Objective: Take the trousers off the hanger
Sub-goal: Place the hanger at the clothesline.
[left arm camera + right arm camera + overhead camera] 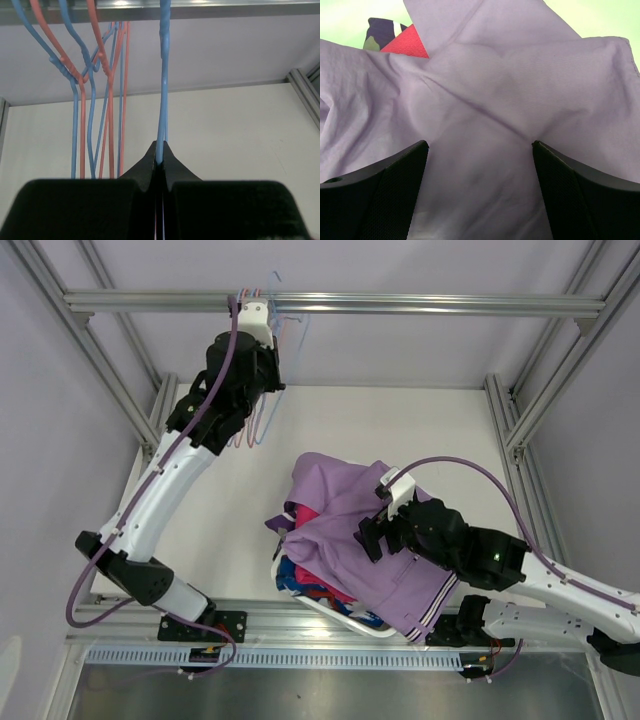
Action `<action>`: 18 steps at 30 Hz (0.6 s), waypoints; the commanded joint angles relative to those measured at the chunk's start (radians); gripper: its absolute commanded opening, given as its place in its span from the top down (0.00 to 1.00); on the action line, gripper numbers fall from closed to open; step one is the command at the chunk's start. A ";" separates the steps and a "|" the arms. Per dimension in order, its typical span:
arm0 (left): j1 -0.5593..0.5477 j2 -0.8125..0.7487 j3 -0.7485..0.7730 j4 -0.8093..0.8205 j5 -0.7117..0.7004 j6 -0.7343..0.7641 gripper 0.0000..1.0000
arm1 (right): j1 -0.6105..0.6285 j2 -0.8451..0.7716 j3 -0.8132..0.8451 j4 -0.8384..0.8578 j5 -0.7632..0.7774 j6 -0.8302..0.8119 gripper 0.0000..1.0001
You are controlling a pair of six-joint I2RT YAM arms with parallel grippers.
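Note:
The lilac trousers (350, 525) with striped cuffs (432, 615) lie spread on top of a heap in a white basket (335, 615). My right gripper (372, 532) hovers just over them, open, with the lilac cloth (485, 100) filling the space between the fingers (480, 145) and nothing gripped. Pink trousers (407, 44) and camouflage ones (380, 30) peek out beneath. My left gripper (272, 360) is raised to the rail, shut on the thin wire of a bare blue hanger (163, 90) at the fingertips (160, 150).
Several more bare blue and orange hangers (92, 100) hang from the aluminium rail (420, 305) left of the held one. Blue-white patterned cloth (298, 585) shows at the basket's left side. Frame posts (545, 390) stand at the table's sides.

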 commanded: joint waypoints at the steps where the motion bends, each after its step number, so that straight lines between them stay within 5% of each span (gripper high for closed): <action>1: 0.026 0.038 0.036 -0.007 -0.027 0.001 0.99 | -0.005 -0.012 -0.011 -0.018 -0.009 0.024 0.10; 18: 0.124 0.055 -0.095 -0.001 0.011 -0.088 1.00 | -0.005 -0.006 -0.020 -0.005 -0.020 0.027 0.09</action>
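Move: Just above the clothesline hangs the hook of the blue hanger held in the left hand, about 13 cm ahead of that hand, 1 cm to its left and 18 cm above. The free spot on the clothesline is some 13 cm ahead, 4 cm left and 12 cm above. The hung hangers' bodies are about 12 cm ahead, 7 cm left and 2 cm up. From the right hand, that spot is roughly 36 cm ahead, 27 cm left and 29 cm above. Lowering the blue hanger hook-first onto the clothesline, the left hand sinks about 7 cm while easing forward and to the left, towards the hangers already hanging there. The forward and leftward drift dies out and the last bit is almost purely down. The wrist tips down and swings counter-clockwise, each by a little under 10 degrees, while the shut fingers keep their pinch on the hanger's wire. ##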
